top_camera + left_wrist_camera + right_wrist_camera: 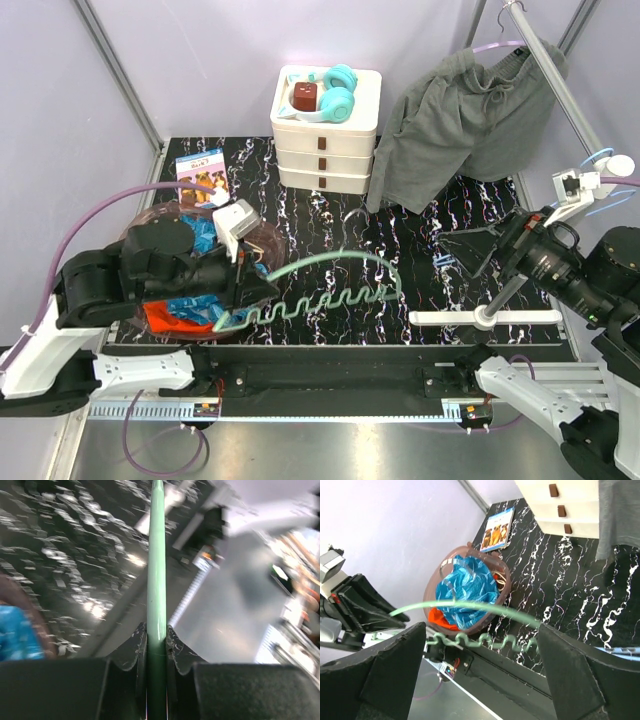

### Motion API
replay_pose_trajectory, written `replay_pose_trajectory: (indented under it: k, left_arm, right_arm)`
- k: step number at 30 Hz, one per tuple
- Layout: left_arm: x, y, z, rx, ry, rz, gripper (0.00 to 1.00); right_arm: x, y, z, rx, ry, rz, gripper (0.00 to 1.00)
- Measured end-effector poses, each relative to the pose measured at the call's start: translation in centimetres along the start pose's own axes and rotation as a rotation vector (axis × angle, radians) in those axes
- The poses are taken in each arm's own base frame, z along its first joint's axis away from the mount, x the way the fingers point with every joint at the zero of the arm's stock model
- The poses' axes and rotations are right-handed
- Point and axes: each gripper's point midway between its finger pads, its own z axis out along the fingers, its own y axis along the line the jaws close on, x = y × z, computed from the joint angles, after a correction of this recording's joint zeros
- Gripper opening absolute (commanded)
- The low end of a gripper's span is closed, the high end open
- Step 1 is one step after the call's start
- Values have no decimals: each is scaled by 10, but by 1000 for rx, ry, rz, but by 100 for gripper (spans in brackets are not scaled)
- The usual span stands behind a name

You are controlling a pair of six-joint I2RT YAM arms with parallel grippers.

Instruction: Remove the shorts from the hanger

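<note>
An empty green hanger point(330, 290) with a wavy lower bar hangs over the black marble table. My left gripper point(266, 290) is shut on its rod point(156, 580) at the left end, the jaws pinching it from both sides point(156, 635). My right gripper point(463, 252) stands open just right of the hanger, with nothing between its fingers point(480, 680). Blue patterned shorts point(465, 590) and orange shorts point(442, 621) lie in the brown basket point(268, 238) at the left. Grey shorts point(450, 125) hang from the rail at the back right.
A white drawer unit point(327, 150) with teal headphones point(338, 92) on top stands at the back centre. A dog-picture booklet point(203, 172) lies at the back left. The metal rail point(560, 80) slants down the right side to its white base bar point(500, 317).
</note>
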Motion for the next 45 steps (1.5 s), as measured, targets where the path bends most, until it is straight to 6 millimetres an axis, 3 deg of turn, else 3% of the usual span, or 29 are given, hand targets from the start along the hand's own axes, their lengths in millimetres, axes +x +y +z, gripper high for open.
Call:
replay_pose_trajectory:
  k: [2,4,5,6,7,9,12,16,22,28,37,45]
  left_arm:
    - [-10,9,6,-57,-28,21,0]
    - [-25,14,13,-93,-69,56,0]
    - [-48,14,25,-113,-135,102,0]
    - [-49,14,26,-114,-139,104,0]
    - [-55,14,30,-119,-145,126,0]
    - [-77,8,34,-115,-171,172,0]
    - [-118,-7,45,-90,-244,229,0]
    - [-164,-23,72,-53,-303,293,0]
    - [-201,-30,125,-7,-308,335,0]
    - [-211,-48,166,108,-314,344,0]
    - [-223,-95,198,264,-394,344,0]
    - [-213,-112,228,321,-370,313,0]
  right_arm:
    - [-3,-2,-2,13,-17,15,88]
    - [-6,-3,-5,28,-37,31,74]
    - [-12,-2,-12,34,-70,48,63]
    - [-13,-2,-13,33,-74,48,49]
    - [-16,-1,-18,36,-89,51,42]
    - [-25,2,-30,39,-135,74,24]
    - [-37,6,-51,30,-206,90,10]
    - [-49,10,-80,14,-295,122,1]
    - [-56,8,-109,31,-362,158,0]
    - [-54,5,-126,45,-377,189,0]
    - [-50,5,-137,46,-371,218,0]
    - [-46,3,-140,55,-359,226,0]
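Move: The left hand grips one corner of the empty green hanger; the rack rail's front end lies about 46 cm to its right, some 8 cm ahead and 20 cm higher. The blue hanger hangs there, its middle about 42 cm right, 5 cm ahead and 10 cm up; the grey shorts are roughly 33 cm ahead, 38 cm right and near hand height. From the right hand, the rail end is about 17 cm right, 5 cm ahead and 12 cm above. Still pinching the green hanger's corner, the left hand carries it about 30 cm right towards the rack rail's front end, also rising and reaching forward some 10 cm each (drawing back slightly near the end), while its fingers swing up towards level. The right hand shuts its open fingers empty and backs off, about 10 cm right, 9 cm back and 6 cm up, rolling its left side up. ##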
